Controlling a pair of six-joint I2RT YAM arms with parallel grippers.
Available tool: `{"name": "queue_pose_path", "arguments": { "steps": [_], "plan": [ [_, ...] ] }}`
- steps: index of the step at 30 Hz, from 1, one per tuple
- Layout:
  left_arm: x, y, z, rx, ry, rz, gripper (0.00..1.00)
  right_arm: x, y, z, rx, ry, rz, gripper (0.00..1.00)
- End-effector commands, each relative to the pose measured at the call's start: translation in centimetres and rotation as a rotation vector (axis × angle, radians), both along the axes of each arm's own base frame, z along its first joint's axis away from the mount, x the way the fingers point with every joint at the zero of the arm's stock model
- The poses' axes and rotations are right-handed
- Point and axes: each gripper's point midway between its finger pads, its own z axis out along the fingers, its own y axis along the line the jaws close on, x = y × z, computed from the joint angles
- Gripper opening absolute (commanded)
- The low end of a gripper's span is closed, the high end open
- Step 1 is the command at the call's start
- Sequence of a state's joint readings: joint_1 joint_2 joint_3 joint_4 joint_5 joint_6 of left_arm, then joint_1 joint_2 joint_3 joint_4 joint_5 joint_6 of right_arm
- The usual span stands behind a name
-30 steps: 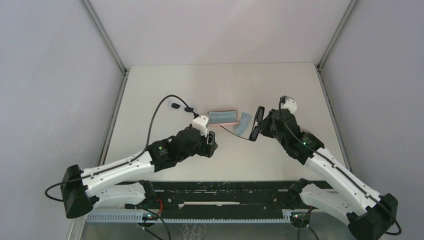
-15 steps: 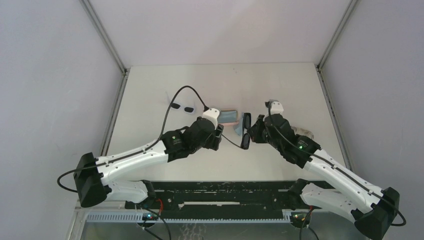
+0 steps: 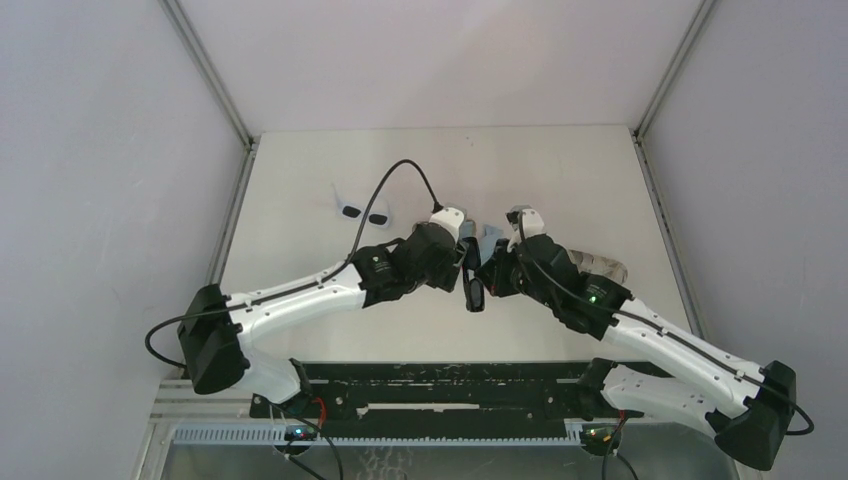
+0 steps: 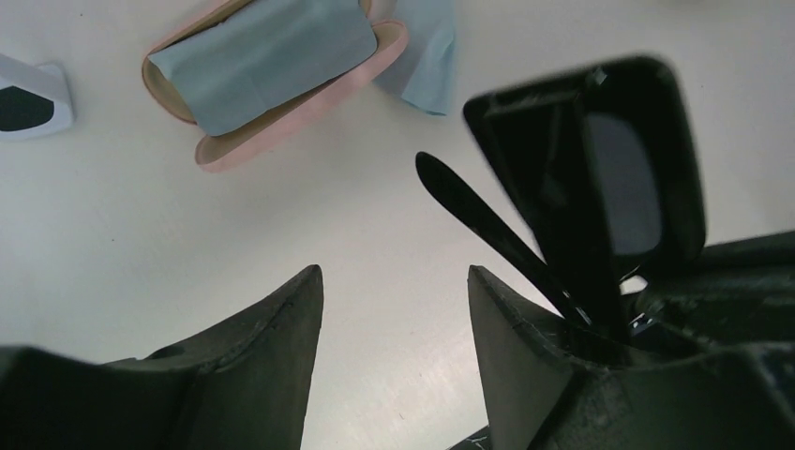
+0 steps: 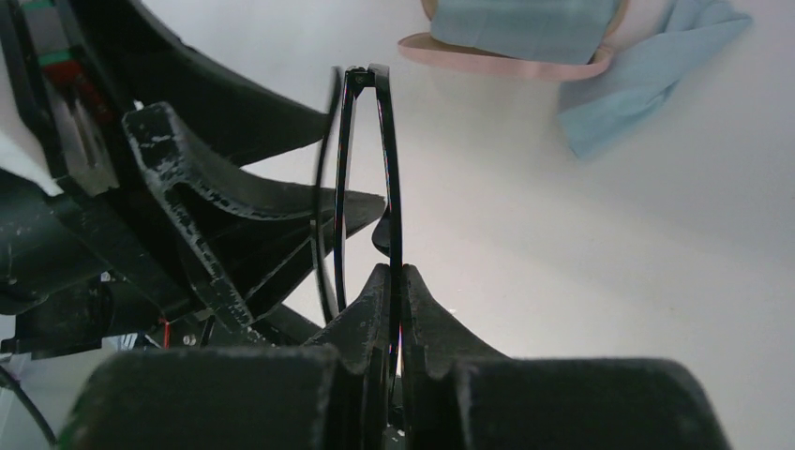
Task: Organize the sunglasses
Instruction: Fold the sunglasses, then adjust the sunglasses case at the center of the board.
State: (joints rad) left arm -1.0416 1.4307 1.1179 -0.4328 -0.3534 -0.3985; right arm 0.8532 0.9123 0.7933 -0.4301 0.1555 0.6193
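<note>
My right gripper (image 5: 392, 272) is shut on the rim of the black sunglasses (image 5: 386, 159), holding them upright and edge-on above the table. In the top view those black sunglasses (image 3: 472, 288) hang between the two grippers. My left gripper (image 4: 394, 277) is open, with bare table between its fingers. The black sunglasses (image 4: 609, 187) stand just right of it, one thin arm slanting past its right finger. The white sunglasses (image 3: 362, 210) lie on the table at the back left, apart from both grippers.
An open pink case (image 4: 281, 112) lies just beyond the grippers with a light-blue cloth (image 4: 262, 56) inside. A second light-blue cloth (image 5: 647, 66) lies on the table beside it. The left arm's cable (image 3: 400, 175) loops over the table's middle.
Both grippers have moved toward each other at the table's middle. The right one carried the black sunglasses leftward and nearer. The left arm swung right.
</note>
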Motion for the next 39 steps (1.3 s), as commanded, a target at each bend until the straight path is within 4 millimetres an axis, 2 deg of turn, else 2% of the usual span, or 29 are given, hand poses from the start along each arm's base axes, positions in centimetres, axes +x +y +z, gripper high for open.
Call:
{"name": "queue_pose_path", "arguments": {
  "steps": [1, 6, 9, 12, 17, 22, 27, 33, 36, 39],
  "plan": [
    [0.8, -2.3, 3.8, -0.089, -0.053, -0.041, 0.63, -0.7, 2.2, 1.8, 0.071, -0.04, 0.091, 0.0],
    [0.7, -2.2, 3.2, -0.076, -0.048, -0.039, 0.64, -0.4, 1.4, 1.5, 0.056, -0.038, 0.051, 0.0],
    [0.7, -1.3, 2.7, -0.075, -0.051, -0.005, 0.64, 0.4, -0.2, 1.1, 0.026, -0.032, -0.04, 0.0],
    [1.0, -0.1, 2.0, -0.068, -0.064, 0.033, 0.65, 1.0, -2.5, -0.2, -0.034, -0.014, -0.13, 0.0],
    [2.6, 1.9, 1.2, -0.074, -0.05, 0.084, 0.66, 1.2, -5.0, -2.2, -0.094, 0.015, -0.201, 0.0],
    [4.6, 3.1, -0.3, -0.1, -0.018, 0.14, 0.66, 0.8, -6.4, -4.0, -0.125, 0.05, -0.234, 0.0],
    [5.3, 2.2, -3.0, -0.137, 0.048, 0.151, 0.64, 0.4, -7.3, -5.5, -0.151, 0.088, -0.241, 0.0],
    [5.0, 1.4, -7.5, -0.113, 0.146, 0.169, 0.6, 0.4, -7.5, -5.6, -0.141, 0.086, -0.233, 0.0],
    [5.3, 1.5, -8.9, -0.117, 0.176, 0.207, 0.59, 0.5, -7.8, -5.7, -0.147, 0.087, -0.235, 0.0],
    [5.8, 1.5, -9.5, -0.163, 0.191, 0.254, 0.59, 0.6, -7.7, -5.6, -0.127, 0.084, -0.235, 0.0]
  ]
}}
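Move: The open case lies about 12 cm ahead of the left hand, 1 cm to its left and roughly 14 cm below. The sunglasses, pinched by the right gripper, are about 4 cm to the left hand's right, level with it fore and aft and 2 cm higher. From the right hand the case is some 15 cm ahead, 7 cm left and 17 cm below; the blue cloth lies 10 cm to the right of the case and 2 cm nearer the base. Hold the left gripper against the folded temple a moment longer, then take it off forward and left, about 5 cm, and sink it some 9 cm towards the near side of the case, fingers open and tipping further down. Meanwhile keep the right grip shut on the frame and carry the sunglasses right and down, away from the left hand, turning slightly clockwise. ##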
